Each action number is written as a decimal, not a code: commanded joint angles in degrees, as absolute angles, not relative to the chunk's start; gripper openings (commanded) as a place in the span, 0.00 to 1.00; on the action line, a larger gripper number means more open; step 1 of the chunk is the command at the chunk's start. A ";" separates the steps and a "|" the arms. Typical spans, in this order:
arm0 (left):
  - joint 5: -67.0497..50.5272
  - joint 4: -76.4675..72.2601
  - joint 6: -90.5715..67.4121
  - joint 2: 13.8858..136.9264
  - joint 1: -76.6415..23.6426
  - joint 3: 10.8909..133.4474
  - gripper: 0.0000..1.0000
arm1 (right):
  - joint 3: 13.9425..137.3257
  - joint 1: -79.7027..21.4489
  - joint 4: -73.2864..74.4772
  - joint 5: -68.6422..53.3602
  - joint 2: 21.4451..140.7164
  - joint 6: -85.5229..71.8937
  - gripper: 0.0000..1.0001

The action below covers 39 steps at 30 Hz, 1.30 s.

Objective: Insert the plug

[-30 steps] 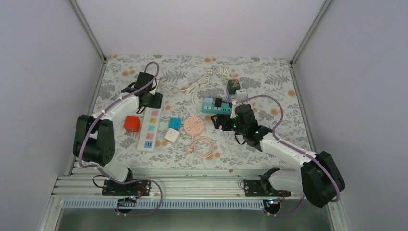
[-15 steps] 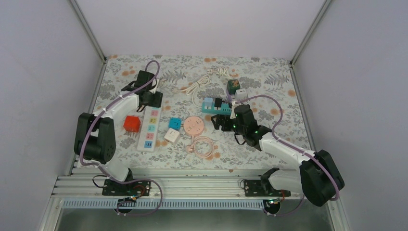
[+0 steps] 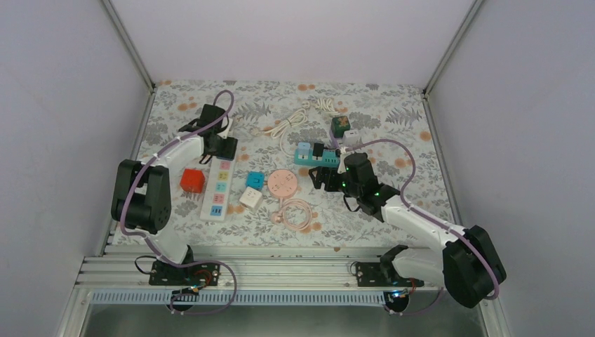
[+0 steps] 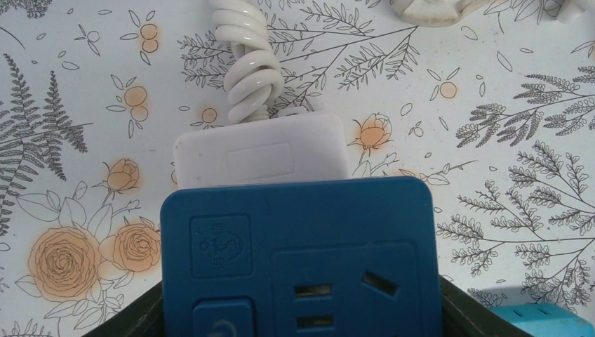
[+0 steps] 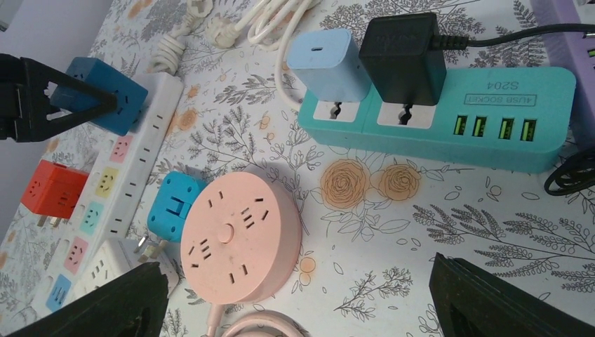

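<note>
My left gripper (image 3: 223,146) is shut on a dark blue cube adapter plug (image 4: 298,253) and holds it over the far end of the white multi-socket power strip (image 3: 218,184). In the left wrist view the strip's white end (image 4: 259,151) and its coiled cord show just beyond the adapter. The right wrist view shows the adapter (image 5: 105,95) between the left fingers, sitting on the strip (image 5: 133,168). My right gripper (image 3: 324,175) is open and empty, low over the mat beside the pink round socket (image 5: 238,235).
A teal power strip (image 3: 319,156) holds a light blue charger and a black charger. A red cube (image 3: 192,180), a light blue cube (image 3: 255,180) and a white cube (image 3: 250,198) lie near the white strip. A white cable (image 3: 295,123) and a green cube (image 3: 340,125) lie at the back.
The left arm has shifted slightly while it keeps the blue adapter at the strip's far end. The right arm has barely moved.
</note>
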State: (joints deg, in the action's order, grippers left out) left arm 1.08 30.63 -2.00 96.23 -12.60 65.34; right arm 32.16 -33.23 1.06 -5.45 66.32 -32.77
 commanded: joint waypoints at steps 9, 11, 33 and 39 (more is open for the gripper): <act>-4.66 31.83 -6.71 102.42 -11.65 67.62 0.47 | 31.88 -32.70 1.07 -3.56 65.20 -33.25 0.96; -7.15 31.08 -7.70 102.49 -12.27 68.23 0.45 | 31.97 -32.76 1.00 -3.62 65.44 -33.21 0.96; 2.66 39.46 -7.08 115.42 -17.04 77.40 0.40 | 32.17 -32.74 0.24 -2.90 67.23 -33.23 0.96; 0.80 39.51 -6.49 118.81 -16.98 77.53 0.40 | 31.82 -32.72 0.44 -2.50 67.33 -33.28 0.97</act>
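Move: The blue plug in the left gripper already sits on the white power strip's far-end socket, about 4 cm straight below the fingers. The strip's middle lies some 12 cm back, 2 cm left and 5 cm below. The red cube is 10 cm back and 10 cm left; the teal adapter 10 cm back, 8 cm right; the white cube 16 cm back, 7 cm right. From the right hand that socket lies roughly 10 cm ahead, 25 cm left and 8 cm below. Keep the left fingers shut on the blue plug and drag the white strip along by it, about 5 cm to the right and 4 cm forward, nearly level, towards the loose white cord. Let the wrist roll slightly and come back, then stop sideways and ease down, about 1 cm lower than at the start. ##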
